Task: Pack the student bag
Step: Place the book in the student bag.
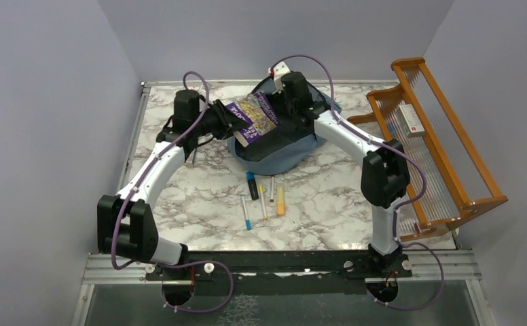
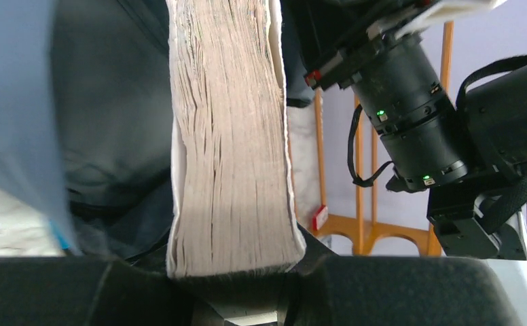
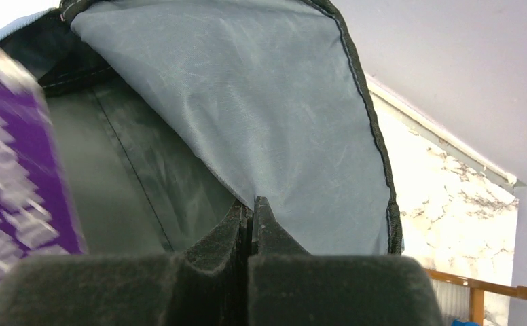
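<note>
The dusty-blue student bag (image 1: 284, 153) lies at the back middle of the table, its mouth open. A thick book with a purple cover (image 1: 251, 118) hangs tilted over that mouth, and my left gripper (image 1: 224, 121) is shut on its left end; the left wrist view shows the page edges (image 2: 230, 136) wedged between the jaws. My right gripper (image 3: 252, 204) is shut on the bag's blue flap (image 3: 261, 122) and holds it up, with the dark lining (image 3: 138, 183) showing inside. The purple cover (image 3: 23, 176) blurs the left of that view.
Several pens and markers (image 1: 264, 198) lie on the marble table (image 1: 179, 197) in front of the bag. An orange wooden rack (image 1: 437, 136) with a small white box (image 1: 410, 120) on it stands at the right edge.
</note>
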Controlling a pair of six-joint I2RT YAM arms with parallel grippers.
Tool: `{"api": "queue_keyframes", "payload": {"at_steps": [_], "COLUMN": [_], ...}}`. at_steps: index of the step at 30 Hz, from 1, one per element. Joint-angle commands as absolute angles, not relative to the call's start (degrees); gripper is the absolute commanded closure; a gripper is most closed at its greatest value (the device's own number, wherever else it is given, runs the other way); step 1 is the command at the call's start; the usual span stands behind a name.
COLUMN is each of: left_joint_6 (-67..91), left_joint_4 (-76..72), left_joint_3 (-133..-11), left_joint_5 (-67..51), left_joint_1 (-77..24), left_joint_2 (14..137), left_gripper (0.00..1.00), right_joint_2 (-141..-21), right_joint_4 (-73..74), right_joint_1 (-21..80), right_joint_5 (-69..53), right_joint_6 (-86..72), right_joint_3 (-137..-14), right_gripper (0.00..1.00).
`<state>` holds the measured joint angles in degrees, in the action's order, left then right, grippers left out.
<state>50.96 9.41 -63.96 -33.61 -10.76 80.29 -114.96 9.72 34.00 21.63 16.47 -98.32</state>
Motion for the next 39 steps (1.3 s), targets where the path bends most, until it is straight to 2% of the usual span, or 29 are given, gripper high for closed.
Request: {"api": "queue_keyframes", "payload": {"at_steps": [1, 8, 11, 15, 22, 31, 39], "left_joint_6": [58.2, 63.9, 66.9, 66.9, 67.1, 66.9, 68.4], "left_joint_4": [2.2, -8.4, -17.5, -19.2, -20.1, -25.0, -27.9], "left_joint_3": [-66.4, -65.1, -64.2, -68.2, -75.6, -81.5, -93.5], "left_joint_5": [-33.3, -33.5, -35.4, -35.8, -36.6, -37.0, -39.6], "left_joint_1": [-15.2, -16.5, -16.8, -17.7, -20.6, -23.1, -24.6], "left_joint_2": [84.4, 89.8, 92.7, 97.5, 105.9, 115.2, 126.8], "left_gripper": [1.0, 1.0, 1.0, 1.0, 1.0, 1.0, 1.0], "right_joint_2": [-116.7, -117.8, -117.6, -116.9, -112.6, -110.3, -108.4], "right_joint_4": [13.8, 23.7, 25.8, 28.4, 23.7, 20.0, 18.1], "right_joint_1": [33.4, 32.6, 32.4, 32.3, 31.7, 31.1, 30.9], "right_joint_5": [25.6, 29.1, 28.4, 28.3, 26.5, 24.3, 21.7], "right_joint_6": [10.7, 3.1, 0.6, -4.7, -10.8, -12.3, -14.2], "right_joint_3": [-104.6, -111.0, -112.2, -112.9, -105.9, -102.8, -100.3], "right_gripper": [0.99, 0.99, 0.99, 0.99, 0.99, 0.99, 0.99]}}
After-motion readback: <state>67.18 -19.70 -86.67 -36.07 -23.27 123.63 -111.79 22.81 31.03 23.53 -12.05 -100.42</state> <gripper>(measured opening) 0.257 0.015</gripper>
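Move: Some 17 cm to the right of the left hand, 6 cm ahead and about 18 cm below, lies the middle of the student bag's open mouth. The raised flap, already pinched by the right hand, is roughly 14 cm ahead, 20 cm right and 4 cm lower. The blue marker lies about 12 cm back, 6 cm right; the red pen 12 cm back, 12 cm right, both some 23 cm below. From the right hand the mouth is about 9 cm back, 5 cm left, 13 cm below. Carrying the still-gripped book into the bag's mouth and under the flap, the left hand first goes right and down, then bends forward too: about 15 cm right, 11 cm forward and 9 cm down in all, its wrist turning some 15 degrees. Meanwhile the right hand keeps its pinch on the flap, draws it about 3 cm right and 2 cm back, swings clockwise and rolls its left side up, roughly 20 degrees each. ##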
